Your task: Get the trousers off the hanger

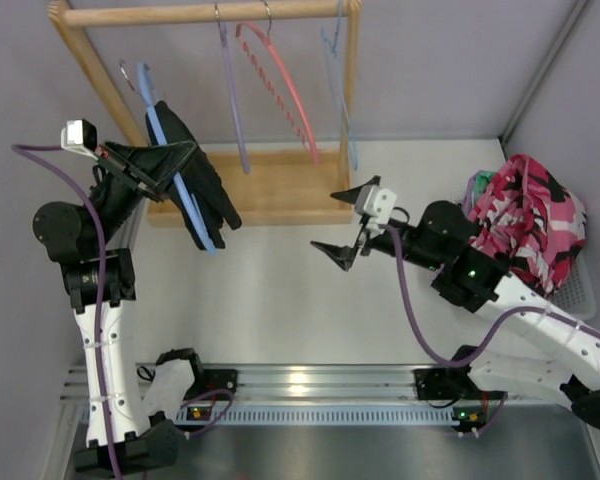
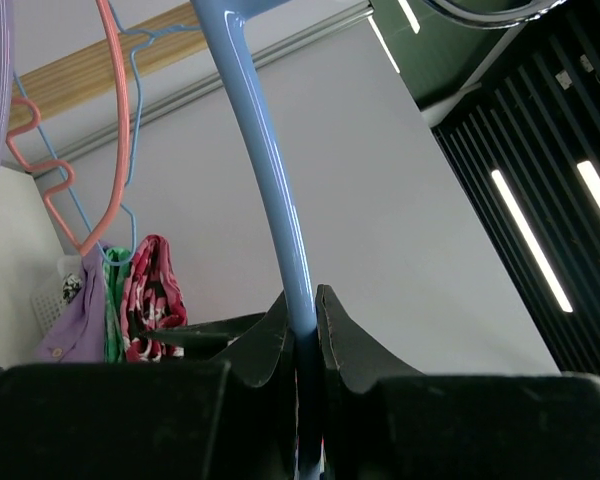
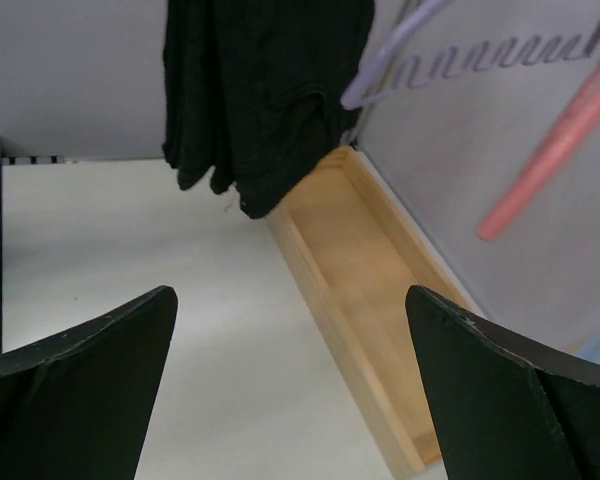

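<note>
The light blue hanger is held slanted in front of the left part of the wooden rack, its metal hook off the rod. The black trousers hang limp over its arm. My left gripper is shut on the hanger; in the left wrist view the blue hanger rises from between the pinched fingers of the left gripper. My right gripper stands open to the right of the trousers, apart from them. In the right wrist view the trousers hang ahead of and above the right gripper, whose fingers hold nothing.
The wooden rack has a base and a top rod carrying a purple hanger, a red hanger and a thin blue hanger. A patterned clothes heap fills a white basket at the right.
</note>
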{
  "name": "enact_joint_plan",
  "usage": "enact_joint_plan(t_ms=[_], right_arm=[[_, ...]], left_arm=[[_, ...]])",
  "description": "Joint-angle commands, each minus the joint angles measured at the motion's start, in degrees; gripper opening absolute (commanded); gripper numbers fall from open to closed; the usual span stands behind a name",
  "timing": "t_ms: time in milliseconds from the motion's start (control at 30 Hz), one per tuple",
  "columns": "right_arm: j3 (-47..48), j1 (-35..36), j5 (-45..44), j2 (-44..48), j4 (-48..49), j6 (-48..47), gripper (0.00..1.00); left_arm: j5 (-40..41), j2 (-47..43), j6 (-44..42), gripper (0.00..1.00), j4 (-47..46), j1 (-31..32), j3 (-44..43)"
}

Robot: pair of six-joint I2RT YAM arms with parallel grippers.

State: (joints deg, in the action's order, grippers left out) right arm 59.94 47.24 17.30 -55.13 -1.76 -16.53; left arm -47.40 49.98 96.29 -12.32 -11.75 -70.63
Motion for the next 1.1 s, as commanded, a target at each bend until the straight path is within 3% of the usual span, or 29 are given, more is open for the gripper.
enact_joint_plan(t_ms=[0,300,567,867,1067], right_arm=[[-0.44,10.46,-8.5,-4.35,15.55,-3.15,0.99],[6.06,18.49,-13.52,-19.56,30.47,-3.16,0.99],[9.75,23.59,-14.48,-27.91,34.89,-3.86,0.98],[15.2,24.39,-16.15,-33.19,35.94,-4.91,0.88],[14.15,24.04,-19.14,-34.25,36.92,-6.76,0.75]], left_arm=[[1.08,-2.07,-0.49,0.0,-7.56,0.06,-2.93],[1.07,-4.36,2.14,0.0,-6.4,0.15,0.31],[0.9,-5.06,4.61,0.0,-6.49,0.23,3.39],[0.81,-6.38,5.4,0.0,-6.4,1.2,3.92],[0.73,-6.56,5.75,0.0,-6.4,1.81,3.05]])
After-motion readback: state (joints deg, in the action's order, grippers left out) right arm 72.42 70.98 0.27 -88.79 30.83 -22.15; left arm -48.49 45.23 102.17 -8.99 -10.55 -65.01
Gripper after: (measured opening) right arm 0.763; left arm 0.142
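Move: From the open right gripper, the trousers hang about 27 cm to the left, some 7 cm ahead and 3 cm higher, draped on the blue hanger. The purple hanger on the rack is about 20 cm left, 17 cm ahead and 12 cm up; the pink hanger is 10 cm left, 18 cm ahead and at much the same height. From the left gripper, which already holds the blue hanger off the rail, the trousers are about 5 cm right, level with it fore and aft, and 10 cm below. Sweep the right gripper about 20 cm left, easing slightly back, to the hanging trousers, slowing as you arrive; tilt the wrist slightly and begin closing the fingers by roughly a quarter, one to each side of the cloth. Keep the left gripper's pinch on the blue hanger, lowering it some 3 cm and tipping it slightly down. ##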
